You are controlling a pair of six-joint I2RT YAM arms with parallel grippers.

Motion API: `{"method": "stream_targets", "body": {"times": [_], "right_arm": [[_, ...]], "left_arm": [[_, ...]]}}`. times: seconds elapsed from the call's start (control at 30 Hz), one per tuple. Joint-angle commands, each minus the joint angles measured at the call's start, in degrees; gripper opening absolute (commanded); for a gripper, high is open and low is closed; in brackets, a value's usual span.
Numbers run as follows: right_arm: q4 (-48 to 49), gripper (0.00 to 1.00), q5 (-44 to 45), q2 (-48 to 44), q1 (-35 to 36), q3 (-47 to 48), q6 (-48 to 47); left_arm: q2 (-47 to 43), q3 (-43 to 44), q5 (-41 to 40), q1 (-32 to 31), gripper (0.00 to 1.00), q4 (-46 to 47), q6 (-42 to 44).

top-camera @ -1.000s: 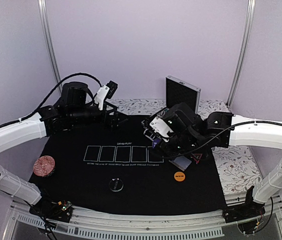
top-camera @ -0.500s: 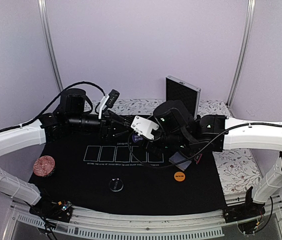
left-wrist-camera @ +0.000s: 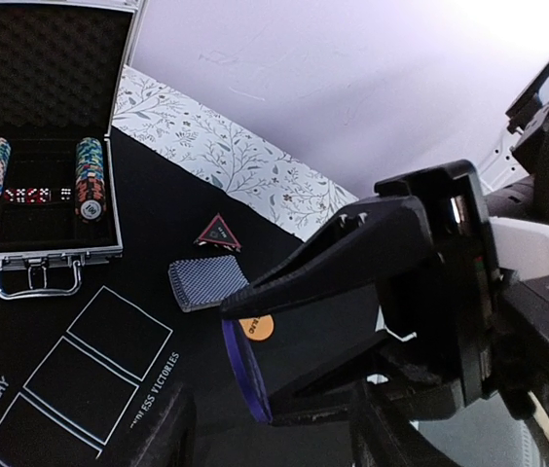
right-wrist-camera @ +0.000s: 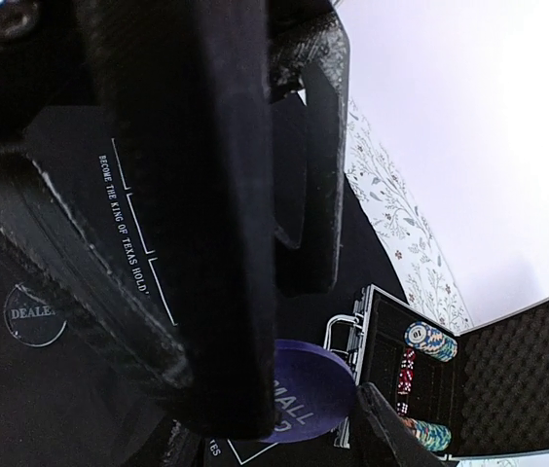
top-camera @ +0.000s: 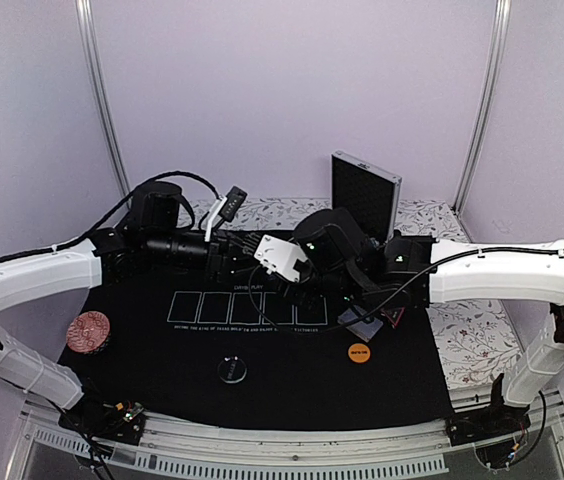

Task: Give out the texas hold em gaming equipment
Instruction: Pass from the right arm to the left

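Note:
A purple disc (left-wrist-camera: 242, 376) marked SMALL hangs edge-on above the black mat, with my right gripper (right-wrist-camera: 289, 428) shut on it. My left gripper (left-wrist-camera: 270, 433) faces it, jaws apart, one finger on each side of the disc (right-wrist-camera: 313, 394). The two grippers meet at the mat's far middle, the left gripper (top-camera: 245, 252) beside the right gripper (top-camera: 274, 262). A grey-blue card deck (left-wrist-camera: 204, 282), a red-edged triangle marker (left-wrist-camera: 218, 232) and an orange disc (left-wrist-camera: 256, 328) lie on the mat. The black-and-white dealer disc (top-camera: 232, 371) lies near the front.
The open aluminium case (left-wrist-camera: 41, 255) holds two chip stacks (left-wrist-camera: 89, 178) and red dice (left-wrist-camera: 29, 195); it stands at the back (top-camera: 365, 190). A reddish round piece (top-camera: 89, 331) sits at the mat's left edge. Printed card boxes (top-camera: 247, 307) cross the mat's middle.
My right arm swung left, carrying the purple disc toward the left gripper. My left gripper reached right to meet it and its jaws narrowed around the disc.

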Motion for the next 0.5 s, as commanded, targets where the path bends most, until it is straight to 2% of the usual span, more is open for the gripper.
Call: {"method": "stream_targets", "body": {"times": [0.0, 0.27, 0.33, 0.47], "right_arm": [[2.91, 0.33, 2.7, 0.36, 0.3, 1.66, -0.61], [3.95, 0.33, 3.47, 1.01, 0.3, 1.74, -1.45], [4.04, 0.34, 3.29, 1.06, 0.3, 1.74, -1.51], [4.07, 0.34, 3.57, 1.27, 0.3, 1.74, -1.51]], "left_arm": [[0.94, -1.12, -0.06, -0.61, 0.54, 2.9, -1.32], [3.18, -0.86, -1.39, -0.69, 0.52, 2.57, -1.15], [3.44, -0.87, -1.19, -0.71, 0.46, 2.66, -1.01], [3.85, -0.98, 0.15, -1.07, 0.27, 2.82, -0.56]]}}
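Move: The left hand's half-open fingers point to the right, at the purple small blind button, which the right fingertips hold some 3 cm to its right, 2 cm lower and 1 cm ahead. Far below, about 22 cm down, are the card deck (7 cm ahead, 21 cm right) and the orange button (2 cm back, 20 cm right). The chip case stands some 27 cm ahead and 16 cm right. From the right hand, the button sits right at its fingertips. Down about 2 cm and some 1 cm forward, easing slightly right, the left hand settles around the small blind button while its fingers close from a bit over half open to about a third, one on either side of the disc's near edge. The right hand keeps its grip on the button and lifts it about 1 cm. ##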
